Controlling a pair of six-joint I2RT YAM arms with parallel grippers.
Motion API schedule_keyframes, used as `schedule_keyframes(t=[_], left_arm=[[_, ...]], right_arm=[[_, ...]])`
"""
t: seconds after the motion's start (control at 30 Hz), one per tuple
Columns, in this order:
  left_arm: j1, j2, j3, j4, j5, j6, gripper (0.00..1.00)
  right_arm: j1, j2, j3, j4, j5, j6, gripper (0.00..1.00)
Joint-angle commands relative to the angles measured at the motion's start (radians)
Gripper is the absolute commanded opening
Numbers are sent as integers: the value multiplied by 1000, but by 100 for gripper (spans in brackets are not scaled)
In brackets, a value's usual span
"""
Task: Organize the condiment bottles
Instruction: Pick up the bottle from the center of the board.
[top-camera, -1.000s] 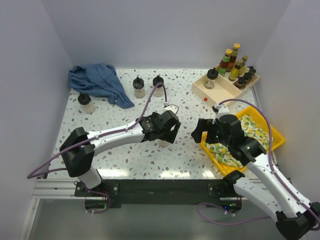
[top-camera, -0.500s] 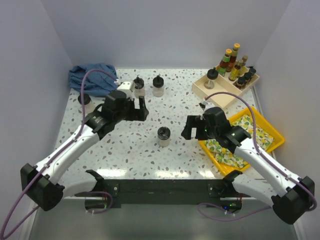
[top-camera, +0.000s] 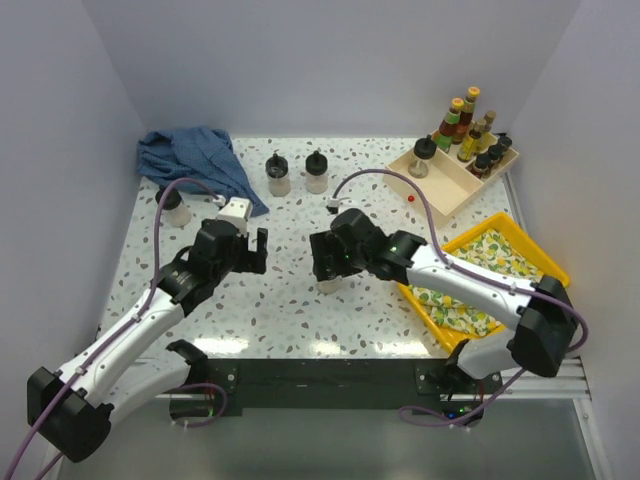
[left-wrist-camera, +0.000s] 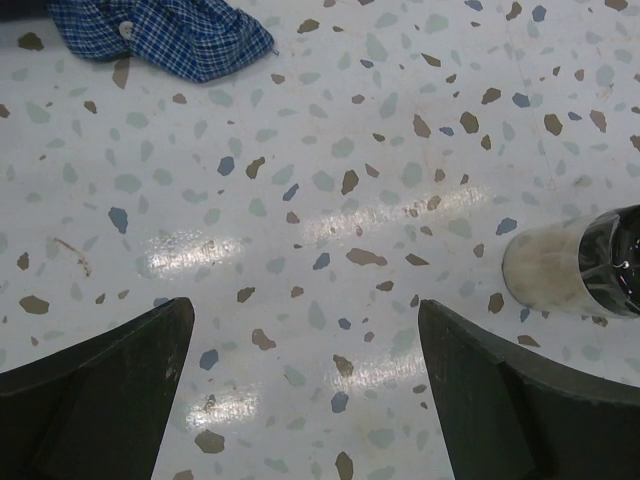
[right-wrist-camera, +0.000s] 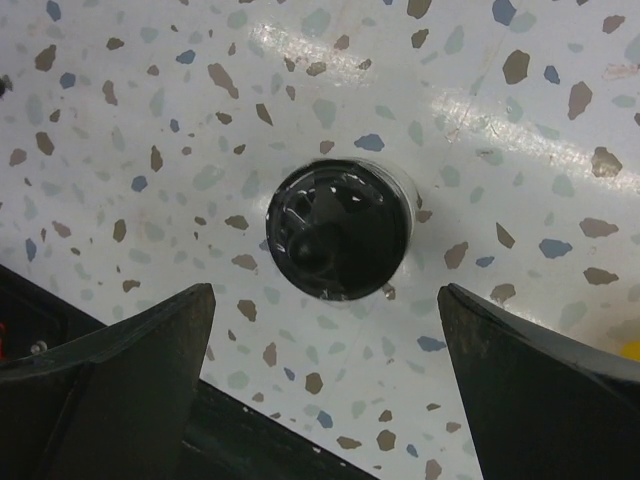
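A squat clear jar with a black lid (right-wrist-camera: 340, 243) stands on the table in the middle. My right gripper (right-wrist-camera: 325, 295) (top-camera: 325, 258) hangs over it, open, a finger on either side and neither touching it; in the top view the gripper hides most of the jar. My left gripper (top-camera: 242, 250) (left-wrist-camera: 305, 305) is open and empty over bare table to the left, with a black-lidded jar (left-wrist-camera: 575, 270) to its right. Two more jars (top-camera: 278, 175) (top-camera: 317, 172) stand at the back, and another (top-camera: 172, 207) at the far left. Slim sauce bottles (top-camera: 462, 120) and dark shakers (top-camera: 492, 155) stand at the back right.
A beige divided tray (top-camera: 450, 185) at the back right holds a jar (top-camera: 424, 157). A yellow tray (top-camera: 545, 262) with a lemon-print cloth sits at the right edge. A blue checked cloth (top-camera: 195, 160) (left-wrist-camera: 170, 35) lies at the back left. A small red bit (top-camera: 411, 197) lies near the beige tray.
My left gripper opened, left the middle jar standing, swung away to the left and came forward. My right gripper moved left from the yellow tray to above that jar.
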Motion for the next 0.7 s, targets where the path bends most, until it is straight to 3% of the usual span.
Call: schedule_keyframes(t=[0.0,0.13,0.23,0.43,0.47,0.53,0.67], left_arm=[[5,-12,24,54,-91,35,100],[5,-6,25,45,-83,33,100],[5,-6,25,45,-72,36,99],[5,-13,24,46,-57,38,100],[5,-13,24,48,-56,39,100],[5,-12,24,48,-49,39,99],[5,-10,25,46,-55,36,100]], right_arm=[[56,129,103,-20,158,-11,98],[82,206,149,-43,254,-14,95],[92,227,143,-34,267,1,86],[93,218,124,-43,313,32,54],[93,206,126,-46,330,33,42],[90,195,147,-56,340,17,30],[49,187,235,-138,391,-29,21]])
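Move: The black-capped bottle at the board's center stands about 2 cm ahead of the right hand, 1 cm to its left, with its middle some 7 cm below. Of the two other capped bottles at the far side, one stands about 29 cm ahead and 4 cm left, the other level with it and 14 cm left of the hand. The yellow tray's middle is some 37 cm to the right and 7 cm ahead. From the left hand, the center bottle lies 19 cm right, 1 cm back and 8 cm lower. The center bottle is taken from above by the right hand: it sinks about 5 cm around the cap while edging 2 cm forward and swinging 2 cm left, then back right. The wrist tips some 15 degrees so the fingers point more steeply down, and the wide-open fingers close to about two-thirds, pinching the bottle's upper part from both sides. ##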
